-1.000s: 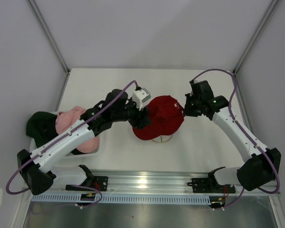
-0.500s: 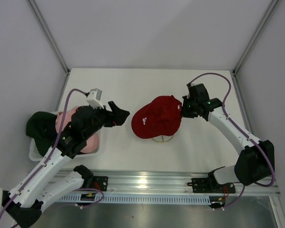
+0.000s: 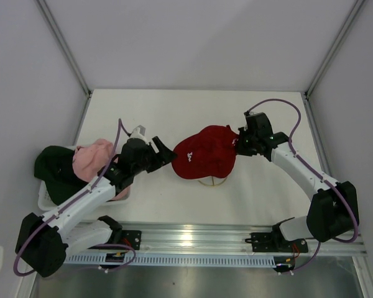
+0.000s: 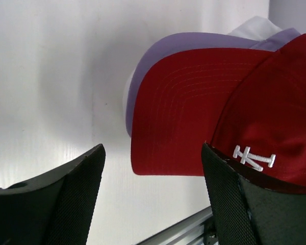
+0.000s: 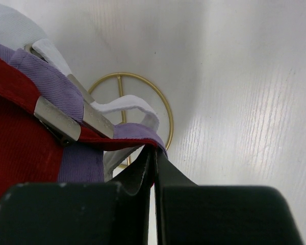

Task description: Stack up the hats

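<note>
A red hat [image 3: 205, 158] sits at the table's middle over a lavender hat, whose brim [image 4: 158, 51] pokes out under the red brim [image 4: 188, 107]. Both rest on a gold wire stand [image 5: 166, 117]. My left gripper [image 3: 166, 153] stands open just left of the red brim, nothing between its fingers [image 4: 76, 194]. My right gripper [image 5: 154, 150] is shut on the red hat's back edge, right under the lavender strap [image 5: 46, 76]. A pink hat [image 3: 93, 158] and a dark green hat [image 3: 53, 167] lie at the left.
A white tray [image 3: 46, 198] at the left edge holds the pink and dark green hats, partly under my left arm. The metal rail [image 3: 193, 239] runs along the near edge. Grey walls close in the table's back and sides.
My left gripper let go of the red hat's brim, swung back to the left with jaws open, then came forward again near the brim. The right gripper stayed shut at the back.
</note>
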Robot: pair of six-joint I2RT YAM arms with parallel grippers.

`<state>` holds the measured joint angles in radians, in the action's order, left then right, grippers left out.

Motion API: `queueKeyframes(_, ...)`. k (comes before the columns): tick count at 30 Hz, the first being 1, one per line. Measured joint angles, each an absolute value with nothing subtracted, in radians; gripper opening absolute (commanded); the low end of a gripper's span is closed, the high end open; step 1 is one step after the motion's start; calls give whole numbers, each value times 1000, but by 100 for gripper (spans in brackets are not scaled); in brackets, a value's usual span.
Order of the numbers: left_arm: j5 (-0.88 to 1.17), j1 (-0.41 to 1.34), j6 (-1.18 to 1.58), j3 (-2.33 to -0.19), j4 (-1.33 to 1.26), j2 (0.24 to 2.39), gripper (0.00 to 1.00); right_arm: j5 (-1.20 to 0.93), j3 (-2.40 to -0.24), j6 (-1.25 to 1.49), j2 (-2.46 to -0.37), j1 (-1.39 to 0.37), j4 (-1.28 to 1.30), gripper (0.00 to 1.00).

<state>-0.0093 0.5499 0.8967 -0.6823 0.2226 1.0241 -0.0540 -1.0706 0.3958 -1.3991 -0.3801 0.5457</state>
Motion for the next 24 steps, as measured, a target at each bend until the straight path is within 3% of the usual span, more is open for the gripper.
queueKeyframes(2,24,537,921,-656,160,1037,73,-54,-1071,396,-1399,-379,545,0)
queueKeyframes(17,193,463,976,-504,-242,1162,69,-62,-1069,396,-1404,-376,542,0)
queueKeyframes(22,266,442,979,-464,-401,1229,48,-62,-1069,397,-1404,-376,542,0)
queueKeyframes(24,293,440,981,-460,-455,1254,33,-62,-1069,397,-1405,-376,543,0)
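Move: The near left corner of the red hat's brim is roughly 4 cm to the right of my open left fingers, 2 cm ahead and 3 cm below. The red crown's middle lies about 13 cm right, 3 cm ahead; the purple hat sits just under it, some 5 cm below my fingers. From my right hand, already pinching the straps at the hats' right end, that brim corner lies about 20 cm to the left and 4 cm back. I ease my left hand about 5 cm right, forward and down onto the brim's near corner, rolling some 15 degrees so its left side dips, and draw the fingers from wide to about half open around the brim, nudging it rightward. My right hand holds still, keeping its pinch on the straps. ##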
